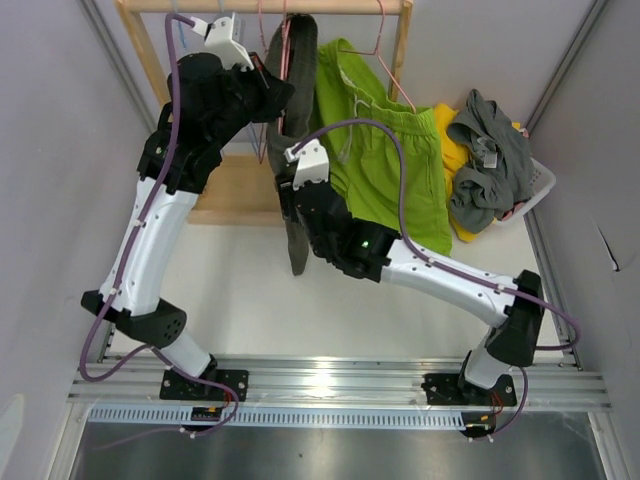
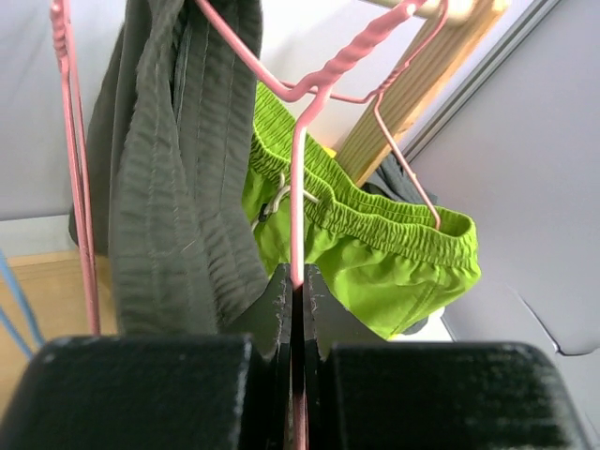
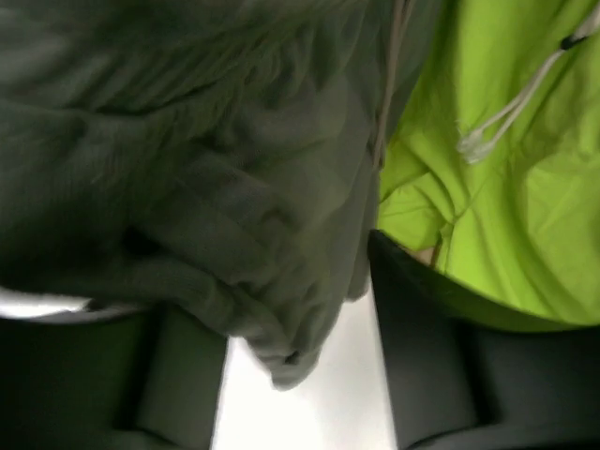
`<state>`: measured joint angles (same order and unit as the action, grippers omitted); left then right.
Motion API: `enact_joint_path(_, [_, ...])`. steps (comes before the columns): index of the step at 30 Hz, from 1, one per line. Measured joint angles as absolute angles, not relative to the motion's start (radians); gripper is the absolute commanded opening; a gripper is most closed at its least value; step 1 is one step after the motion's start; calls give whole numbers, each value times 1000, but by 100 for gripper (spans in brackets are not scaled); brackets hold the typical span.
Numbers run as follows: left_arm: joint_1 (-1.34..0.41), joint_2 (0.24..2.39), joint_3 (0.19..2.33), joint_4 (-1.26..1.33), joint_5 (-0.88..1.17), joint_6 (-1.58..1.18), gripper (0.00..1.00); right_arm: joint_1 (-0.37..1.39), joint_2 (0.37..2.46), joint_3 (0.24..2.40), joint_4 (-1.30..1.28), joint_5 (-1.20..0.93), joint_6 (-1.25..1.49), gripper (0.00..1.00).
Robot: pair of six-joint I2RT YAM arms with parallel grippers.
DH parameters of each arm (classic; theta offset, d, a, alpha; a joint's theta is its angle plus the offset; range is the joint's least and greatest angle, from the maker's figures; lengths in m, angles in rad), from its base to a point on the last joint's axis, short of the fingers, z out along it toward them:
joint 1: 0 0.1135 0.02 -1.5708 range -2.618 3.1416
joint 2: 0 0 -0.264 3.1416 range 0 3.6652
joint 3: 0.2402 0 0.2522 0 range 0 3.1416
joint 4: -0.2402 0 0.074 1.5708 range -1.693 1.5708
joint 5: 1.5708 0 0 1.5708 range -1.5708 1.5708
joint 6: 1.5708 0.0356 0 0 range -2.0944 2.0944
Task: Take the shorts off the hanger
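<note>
Dark grey shorts (image 1: 297, 150) hang from a pink hanger (image 2: 296, 187) on the wooden rail (image 1: 265, 6). My left gripper (image 2: 298, 286) is shut on that hanger's thin vertical wire, beside the shorts' waistband (image 2: 178, 187). Lower down, my right gripper (image 3: 291, 347) stands open around the hanging grey fabric (image 3: 234, 187); the cloth's bottom fold dangles between the fingers (image 3: 422, 356) with a gap on each side. Lime green shorts (image 1: 390, 160) hang just right of the grey pair, on a second pink hanger (image 2: 412, 183).
A grey pair (image 1: 490, 160) and a yellow pair (image 1: 455, 165) lie heaped in a white basket (image 1: 543, 180) at the right. The wooden rack's post (image 1: 150, 60) and base board (image 1: 235, 190) stand behind the left arm. Grey walls close both sides.
</note>
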<state>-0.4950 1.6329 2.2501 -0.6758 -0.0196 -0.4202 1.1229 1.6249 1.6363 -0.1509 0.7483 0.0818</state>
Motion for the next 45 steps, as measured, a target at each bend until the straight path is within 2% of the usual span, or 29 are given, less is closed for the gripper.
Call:
enact_joint_path(1, [-495, 1620, 2241, -675, -20, -420, 0, 1122, 1644, 1636, -142, 749, 92, 44])
enact_joint_path(2, [-495, 1609, 2234, -676, -20, -419, 0, 1122, 1661, 1636, -139, 750, 102, 33])
enact_joint_path(6, [-495, 1593, 2220, -678, -27, -415, 0, 1161, 1692, 1621, -152, 755, 140, 12])
enact_joint_path(11, [-495, 1592, 2220, -701, -34, -410, 0, 1269, 1677, 1555, -160, 822, 212, 0])
enact_joint_path(19, [-495, 1589, 2214, -787, -31, -410, 0, 1544, 1549, 1369, -241, 1040, 407, 0])
enact_joint_path(24, [-460, 1619, 2290, -874, 15, -408, 0, 1722, 1544, 1336, -482, 1161, 627, 0])
enact_joint_path(28, [-448, 1668, 2371, -938, 74, -408, 0, 1771, 1551, 1338, -686, 1243, 820, 0])
enact_joint_path(31, [-447, 1667, 2346, -936, 88, -410, 0, 1773, 1569, 1341, -785, 1269, 914, 0])
enact_joint_path(36, [-440, 1583, 2156, -861, 91, -419, 0, 1732, 1575, 1344, -826, 1283, 911, 0])
enact_joint_path(41, [-440, 1431, 1938, -796, 71, -420, 0, 1590, 1484, 1274, -515, 1229, 603, 0])
enact_joint_path(45, [-450, 1280, 1813, -813, 75, -427, 0, 1410, 1389, 1244, -302, 1144, 383, 0])
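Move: The grey shorts hang just in front of the right fingers, which are already closing: their middle is about 6 cm ahead, straight on, and some 5 cm above. The green shorts hang about 20 cm to this hand's right and 8 cm farther out, an empty pink hanger some 5 cm left and 12 cm out. From the left hand, already pinching the loaded pink hanger, the grey shorts lie roughly 9 cm below, about 1 cm ahead. The right fingers finish closing on the cloth of the grey shorts and drag it back some 22 cm and down about 13 cm, away from the rail, then turn around still pinching and come forward and up again by roughly half the way, easing to the right. The left hand keeps its pinch on the pink hanger, sinks about 8 cm while its fingers tip down some 10 degrees, and late on draws back and a little left as the right hand comes forward. ##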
